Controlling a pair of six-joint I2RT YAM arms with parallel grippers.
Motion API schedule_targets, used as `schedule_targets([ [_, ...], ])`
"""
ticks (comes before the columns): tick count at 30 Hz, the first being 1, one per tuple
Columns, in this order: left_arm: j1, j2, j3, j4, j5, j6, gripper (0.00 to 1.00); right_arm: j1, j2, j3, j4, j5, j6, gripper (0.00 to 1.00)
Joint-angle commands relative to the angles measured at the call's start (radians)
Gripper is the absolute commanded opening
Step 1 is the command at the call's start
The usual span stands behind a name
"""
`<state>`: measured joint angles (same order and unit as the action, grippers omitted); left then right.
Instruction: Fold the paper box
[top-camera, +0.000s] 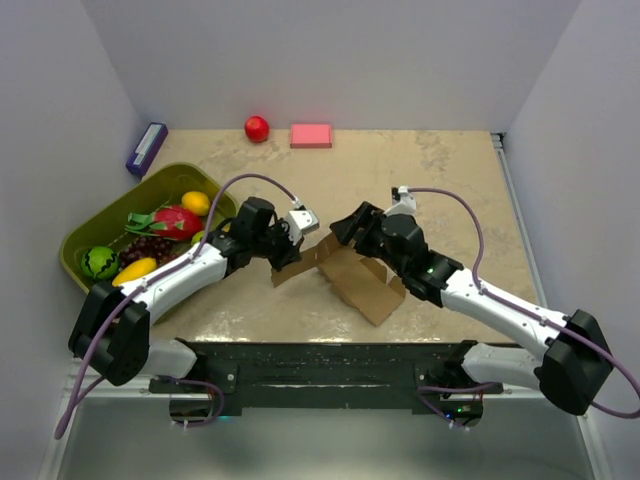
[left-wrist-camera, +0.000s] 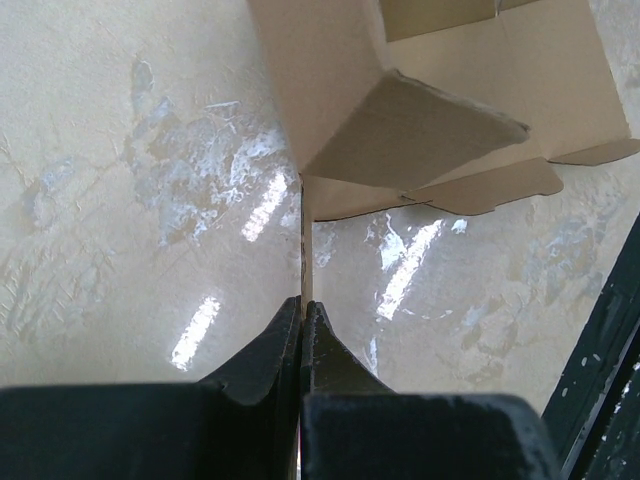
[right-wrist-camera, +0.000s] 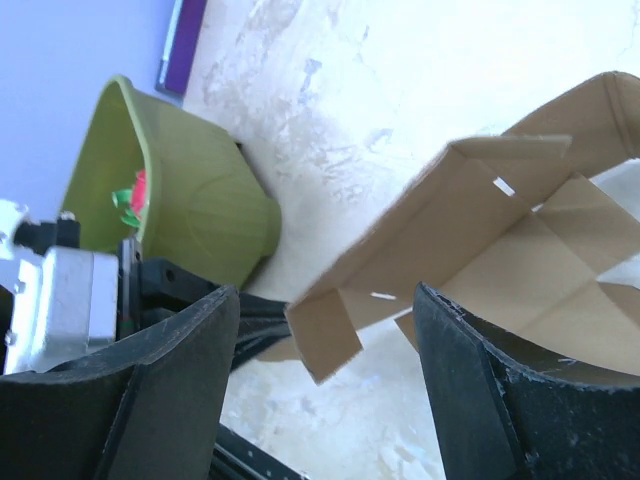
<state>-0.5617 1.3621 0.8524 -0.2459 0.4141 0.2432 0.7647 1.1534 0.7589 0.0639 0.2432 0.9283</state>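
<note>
The paper box (top-camera: 355, 275) is a brown die-cut cardboard sheet, partly folded up, lying in the middle of the table between both arms. My left gripper (top-camera: 290, 250) is shut on a thin flap at its left end. In the left wrist view that flap runs edge-on into the shut gripper (left-wrist-camera: 302, 305), with the rest of the paper box (left-wrist-camera: 420, 110) beyond it. My right gripper (top-camera: 345, 228) hovers over the box's upper left part. In the right wrist view it (right-wrist-camera: 325, 290) stands open, with a raised flap of the paper box (right-wrist-camera: 500, 240) between its fingers, untouched.
A green basket (top-camera: 90, 235) of toy fruit stands at the left, close behind the left arm, and shows in the right wrist view too (right-wrist-camera: 190, 190). Along the back wall lie a purple box (top-camera: 146, 148), a red ball (top-camera: 257, 128) and a pink block (top-camera: 311, 135).
</note>
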Motion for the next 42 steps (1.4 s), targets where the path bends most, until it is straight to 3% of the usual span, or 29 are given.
schedule_targets([
  [1, -0.01, -0.02, -0.012, 0.01, -0.001, 0.031, 0.0, -0.015, 0.038, 0.017, 0.085, 0.005, 0.046, 0.73],
  [7, -0.014, -0.02, -0.013, 0.008, 0.0, 0.034, 0.0, -0.033, 0.127, 0.008, 0.148, -0.007, 0.052, 0.71],
  [10, -0.014, -0.018, -0.012, 0.01, -0.005, 0.034, 0.0, -0.033, 0.152, 0.003, 0.163, -0.016, 0.049, 0.65],
  [18, -0.015, -0.008, -0.003, 0.013, -0.009, 0.008, 0.0, -0.034, 0.161, -0.058, 0.197, -0.012, 0.069, 0.26],
  [23, -0.014, 0.002, 0.007, 0.019, 0.012, -0.015, 0.02, -0.033, 0.18, -0.093, 0.231, -0.004, 0.09, 0.16],
  [28, -0.014, 0.002, 0.017, 0.02, 0.032, -0.03, 0.21, -0.034, 0.186, -0.109, 0.238, 0.024, 0.101, 0.08],
  [32, -0.006, -0.015, 0.022, 0.034, 0.069, -0.053, 0.54, -0.033, 0.186, -0.112, 0.229, 0.057, 0.104, 0.03],
  [35, 0.02, -0.049, 0.019, 0.066, 0.121, -0.079, 0.66, -0.034, 0.183, -0.115, 0.221, 0.074, 0.107, 0.0],
  [42, 0.039, -0.13, -0.022, 0.115, 0.013, -0.107, 0.71, -0.034, 0.172, -0.118, 0.226, 0.099, 0.135, 0.0],
])
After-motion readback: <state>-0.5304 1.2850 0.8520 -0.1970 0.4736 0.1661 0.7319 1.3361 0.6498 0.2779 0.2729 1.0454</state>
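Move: From the open right gripper, the near part of the box's upright side wall has its top edge about 7 cm below, roughly 2 cm ahead and 1 cm left. The end flap joined to that wall is some 14 cm left, 1 cm back and 10 cm below, already pinched by the left gripper. The box floor lies about 3 cm to the right, level, 18 cm down. From the left gripper, the wall's edge is about 13 cm right, 3 ahead, 2 higher. Lower the open right gripper about 7 cm, easing some 2 cm forward, so its fingers straddle the upright wall, and shut them to pinch its top edge. Keep the left gripper still on the end flap meanwhile; once the right has nearly closed, open the left wide, free the flap and lift about 4 cm. ##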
